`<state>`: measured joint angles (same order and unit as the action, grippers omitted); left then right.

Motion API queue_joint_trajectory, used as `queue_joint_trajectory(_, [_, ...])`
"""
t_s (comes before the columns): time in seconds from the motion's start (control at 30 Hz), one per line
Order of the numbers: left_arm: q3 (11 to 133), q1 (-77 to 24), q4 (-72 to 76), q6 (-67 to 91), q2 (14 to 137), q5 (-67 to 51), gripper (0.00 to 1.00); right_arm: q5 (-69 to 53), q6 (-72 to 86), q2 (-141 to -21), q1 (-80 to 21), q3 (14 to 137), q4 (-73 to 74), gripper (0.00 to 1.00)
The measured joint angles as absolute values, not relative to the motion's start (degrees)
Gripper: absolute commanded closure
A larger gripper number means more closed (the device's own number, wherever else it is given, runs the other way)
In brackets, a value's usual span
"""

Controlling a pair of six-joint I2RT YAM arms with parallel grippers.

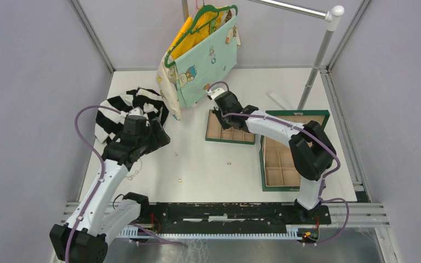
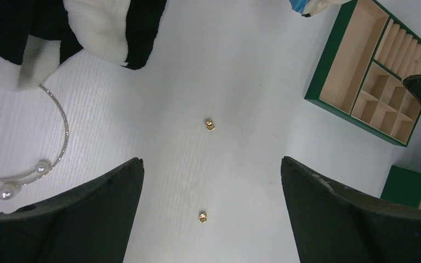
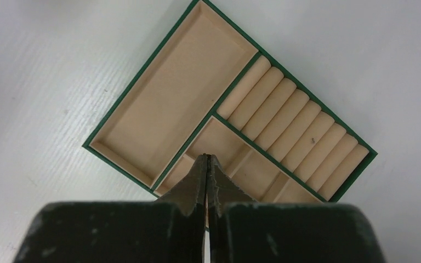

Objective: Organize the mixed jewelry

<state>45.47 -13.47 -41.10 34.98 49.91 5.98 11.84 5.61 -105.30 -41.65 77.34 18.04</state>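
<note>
Small gold pieces of the mixed jewelry lie loose on the white table (image 1: pixel 208 170): one (image 1: pixel 176 154) near my left gripper, one (image 1: pixel 229 163) in the middle, one (image 1: pixel 180 179) nearer the front. In the left wrist view two gold pieces (image 2: pixel 210 125) (image 2: pixel 202 217) lie ahead of and between the fingers, and a thin pale chain hoop with two pearls (image 2: pixel 63 129) lies at left. My left gripper (image 1: pixel 161 143) (image 2: pixel 211 160) is open and empty above the table. My right gripper (image 1: pixel 223 109) (image 3: pixel 206 156) is shut, hovering over the tan divided tray (image 1: pixel 217 133) (image 3: pixel 170 98); nothing shows between its fingers.
A green box with tan compartments (image 1: pixel 277 164) (image 2: pixel 411 183) stands open at right. A black-and-white striped garment (image 1: pixel 118 112) (image 2: pixel 109 33) lies at back left. Clothes on a green hanger (image 1: pixel 203 55) hang from a rack pole (image 1: pixel 315 63) at the back.
</note>
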Motion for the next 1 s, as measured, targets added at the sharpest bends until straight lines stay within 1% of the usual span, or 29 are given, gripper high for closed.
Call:
queue_joint_trajectory(0.13, [45.58,-13.47,-42.06,35.00,50.57,6.61,0.00,12.80,5.43,-107.85,-41.65,77.34,18.02,1.00])
queue_joint_trajectory(0.53, [46.04,-13.47,-43.44,35.00,50.50,8.49,0.00,13.43,4.56,-110.52,-41.65,76.99,17.26,1.00])
queue_joint_trajectory(0.57, [46.04,-13.47,-43.44,35.00,50.50,8.49,0.00,13.50,4.54,-110.74,-41.65,76.99,17.30,0.96])
queue_joint_trajectory(0.63, [46.04,-13.47,-43.44,35.00,50.52,8.47,0.00,13.76,4.51,-110.91,-41.65,76.99,17.28,0.86])
queue_joint_trajectory(0.7, [46.04,-13.47,-43.35,34.98,50.52,7.94,0.00,14.11,4.32,-110.96,-41.65,76.99,17.23,0.79])
queue_joint_trajectory(0.73, [46.04,-13.47,-43.20,34.98,50.52,7.27,0.00,14.17,4.40,-110.96,-41.63,76.99,17.26,0.74])
queue_joint_trajectory(0.83, [46.04,-13.47,-43.07,34.98,50.41,5.96,0.00,14.35,4.23,-110.96,-41.63,76.99,17.21,0.71])
queue_joint_trajectory(1.0, [46.04,-13.47,-43.00,34.98,50.26,5.61,0.00,14.50,4.19,-110.85,-41.63,76.97,17.26,0.72])
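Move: The small compartment at the tray's inner corner, which the held gold earring goes into, lies about 7 cm below the right hand, level with it front to back and 1 cm to its right. From that compartment the long section is centred about 5 cm left and 1 cm farther out, the ring rolls about 4 cm right and 4 cm farther out. From the left hand the compartment is some 12 cm ahead, 20 cm right and 12 cm below. Lower the right gripper almost straight down, about 4.5 cm, with its fingers still shut, towards the small compartment between the long section and the ring rolls, drifting right just under 1 cm. Stop close above it and open the fingers a little over a quarter of their range to let go of the gold earring, keeping the hand still. ##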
